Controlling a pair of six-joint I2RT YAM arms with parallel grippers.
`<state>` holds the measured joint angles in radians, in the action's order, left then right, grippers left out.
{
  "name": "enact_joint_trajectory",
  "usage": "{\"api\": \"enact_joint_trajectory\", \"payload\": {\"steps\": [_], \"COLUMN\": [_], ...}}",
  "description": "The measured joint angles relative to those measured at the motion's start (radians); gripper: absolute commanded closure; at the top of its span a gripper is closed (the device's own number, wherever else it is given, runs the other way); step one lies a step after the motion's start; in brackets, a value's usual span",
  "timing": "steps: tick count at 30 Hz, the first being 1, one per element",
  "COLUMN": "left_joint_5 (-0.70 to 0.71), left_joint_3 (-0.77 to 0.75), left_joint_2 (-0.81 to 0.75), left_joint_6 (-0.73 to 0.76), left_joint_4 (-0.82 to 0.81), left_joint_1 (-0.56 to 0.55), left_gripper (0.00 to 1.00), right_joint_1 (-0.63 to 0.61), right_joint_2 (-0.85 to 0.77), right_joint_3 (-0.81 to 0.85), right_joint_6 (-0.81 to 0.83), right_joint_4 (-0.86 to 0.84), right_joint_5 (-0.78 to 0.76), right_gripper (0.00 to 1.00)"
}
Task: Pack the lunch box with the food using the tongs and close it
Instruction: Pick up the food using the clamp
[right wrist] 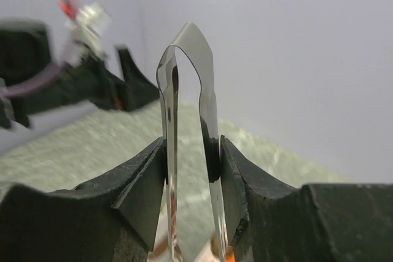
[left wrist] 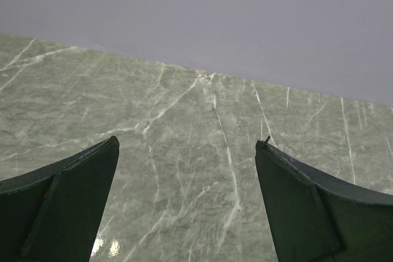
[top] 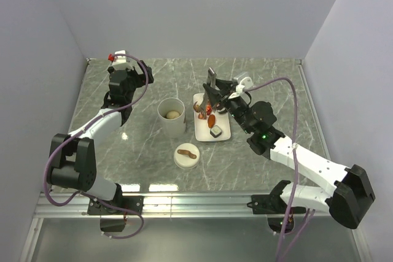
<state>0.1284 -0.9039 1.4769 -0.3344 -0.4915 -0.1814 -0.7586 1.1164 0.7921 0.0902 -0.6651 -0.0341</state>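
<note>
The lunch box, a tall white cup, stands open at mid-table with a beige ball inside. Its cream lid with the brown strap lies flat in front of it. Food lies on the white plate to the right: a red-orange piece, a white-and-black block and a brown bit. My right gripper holds the grey metal tongs, squeezing both arms; their tips point down over the plate's far end. My left gripper hangs open over bare marble, far left of the cup.
The marble table is walled by pale panels at the back and on both sides. A metal rail with the arm bases runs along the near edge. The right arm's purple cable loops above the table's right half.
</note>
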Motion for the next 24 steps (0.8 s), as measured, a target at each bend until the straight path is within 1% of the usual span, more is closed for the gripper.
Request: {"api": "enact_joint_trajectory", "payload": {"steps": [7,17,24], "left_joint_5": [0.000,0.000,0.000], "left_joint_3": [0.000,-0.006,-0.011], "left_joint_2": [0.000,0.013,0.013], "left_joint_6": [0.000,0.000,0.000], "left_joint_4": [0.000,0.003,0.003], "left_joint_1": [-0.003,-0.004,-0.004], "left_gripper": [0.01,0.01,0.01], "right_joint_1": [0.113,0.136,0.144], "right_joint_2": [0.007,0.050,0.085], "right_joint_3": [-0.115,-0.151,-0.164], "right_joint_6": [-0.091,-0.134,-0.134], "right_joint_4": [0.002,-0.016,-0.013], "right_joint_5": [-0.002,0.010,0.008], "right_gripper": [0.53,0.51,0.50]}}
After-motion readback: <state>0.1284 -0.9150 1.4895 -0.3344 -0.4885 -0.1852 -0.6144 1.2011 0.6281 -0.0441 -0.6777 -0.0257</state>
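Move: The right hand holds the clamp upright, its tips hanging down. The rice cube at the tray's near end lies about 5 cm ahead of the hand, 5 cm to its right and some 34 cm below. The orange-brown croquette lies roughly 11 cm ahead and 3 cm right, the red slices 13 cm ahead and straight in line. The lunch box stands 5 cm ahead and 13 cm left. From the left hand the cube is about 13 cm back, 30 cm right. The right arm heads down to the food tray with the clamp, sinking some 11 cm towards the rice cube at its near end. It first swoops down, forward and to the right together, then goes almost straight down, having gone about 4 cm forward and 3 cm right; the raised fingers tip down some 15 degrees, nearly to level, still gripping the clamp. ##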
